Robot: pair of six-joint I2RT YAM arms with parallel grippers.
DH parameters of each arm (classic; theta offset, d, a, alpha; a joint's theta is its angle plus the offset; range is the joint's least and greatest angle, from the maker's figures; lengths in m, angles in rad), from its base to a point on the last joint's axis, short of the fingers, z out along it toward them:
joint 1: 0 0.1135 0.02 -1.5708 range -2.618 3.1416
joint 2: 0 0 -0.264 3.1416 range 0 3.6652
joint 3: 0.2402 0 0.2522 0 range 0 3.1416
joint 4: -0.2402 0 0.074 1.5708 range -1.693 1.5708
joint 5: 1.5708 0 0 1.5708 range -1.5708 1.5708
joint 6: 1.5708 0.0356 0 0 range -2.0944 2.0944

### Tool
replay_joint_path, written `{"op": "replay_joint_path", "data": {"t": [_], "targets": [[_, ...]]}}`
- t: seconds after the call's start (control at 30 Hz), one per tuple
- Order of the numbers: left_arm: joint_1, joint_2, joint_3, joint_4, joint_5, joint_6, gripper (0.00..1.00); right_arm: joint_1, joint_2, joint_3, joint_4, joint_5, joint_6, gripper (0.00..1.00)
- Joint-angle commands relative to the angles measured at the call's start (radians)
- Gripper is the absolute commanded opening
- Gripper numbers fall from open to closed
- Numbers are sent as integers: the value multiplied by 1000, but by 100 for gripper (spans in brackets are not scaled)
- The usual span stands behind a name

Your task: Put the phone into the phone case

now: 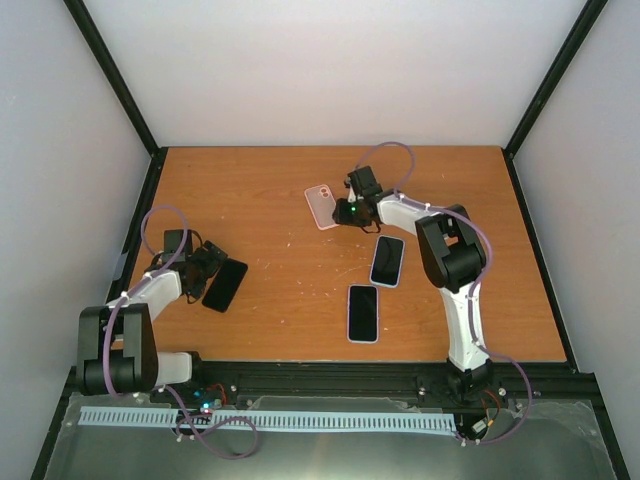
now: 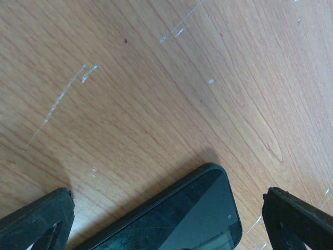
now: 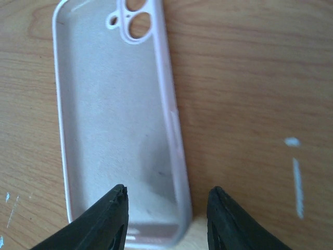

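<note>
A pale pink phone case (image 1: 321, 206) lies hollow side up at the table's back middle, with its camera cut-out at the far end (image 3: 136, 23). My right gripper (image 1: 341, 212) is at the case's near right corner. In the right wrist view the right gripper (image 3: 166, 221) is open, one finger over the case's inside (image 3: 104, 120) and the other over bare wood, with the case's side wall between them. A black phone (image 1: 225, 285) lies screen up at the left. My left gripper (image 1: 207, 263) stands wide open over its corner (image 2: 197, 213).
Two more phones lie screen up right of centre, one with a light rim (image 1: 387, 261) and one with a lilac rim (image 1: 363, 313). The wooden table (image 1: 270, 190) is walled by white panels on three sides, and a black rail runs along its near edge.
</note>
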Motion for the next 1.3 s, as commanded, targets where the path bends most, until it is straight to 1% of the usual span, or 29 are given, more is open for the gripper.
{"op": "replay_joint_path", "data": {"t": [0.0, 0.07, 0.17, 0.33, 0.43, 0.5, 0.63, 0.77, 0.8, 0.87, 0.97, 1.07, 1.13, 1.27], "targets": [[-4, 32, -32, -64, 31, 6, 100, 27, 56, 69, -60, 27, -16, 39], [-4, 51, -18, -109, 46, -5, 100, 29, 53, 69, -68, 47, -18, 35], [-5, 67, -22, -132, 112, 13, 99, 38, 40, 66, -92, 79, -30, 26], [-30, -2, -58, -141, 178, -28, 99, 61, -3, 30, -118, 92, -35, 10], [-63, -54, -68, -148, 207, -64, 100, 78, -47, -27, -121, 96, -13, 5], [-88, -67, -72, -157, 221, -87, 99, 93, -87, -93, -110, 95, 11, 5], [-101, -85, -74, -166, 238, -107, 99, 141, -150, -191, -112, 105, 55, 4], [-101, -146, -78, -167, 183, -139, 99, 185, -227, -294, -132, 138, 125, 4], [-101, -158, -78, -160, 165, -131, 99, 194, -253, -324, -122, 132, 147, 4], [-102, -167, -71, -149, 135, -68, 99, 217, -302, -387, -101, 123, 194, 4], [-107, -145, -42, -201, 73, -9, 99, 263, -361, -448, -96, 127, 240, 5], [-129, -130, -32, -204, 81, 44, 99, 306, -404, -499, -91, 127, 284, 5], [-159, -130, -34, -198, 68, 52, 98, 338, -426, -527, -84, 132, 310, 5], [-215, -120, -58, -175, 47, 14, 98, 397, -455, -559, -74, 143, 351, 6]]}}
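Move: The pink case's middle lies about 4 cm ahead and 6 cm left of the right hand, its near right corner almost between the half-open fingers. From that hand, the blue-cased phone is some 13 cm back and 14 cm right, the lilac-cased phone about 28 cm back and 6 cm right. The black phone's middle sits roughly 5 cm back of the left hand, straight back, a couple of centimetres below it. The pink case's right rim, close to its near corner, is pinched as the right fingers shut on it; they keep hold and drag it some 21 cm straight back, low over the table, to beside the far end of the lilac-cased phone. The black phone is nudged by the wide-open left hand, whose left finger pushes its near part rightward as the hand goes about 6 cm right and 5 cm back. ##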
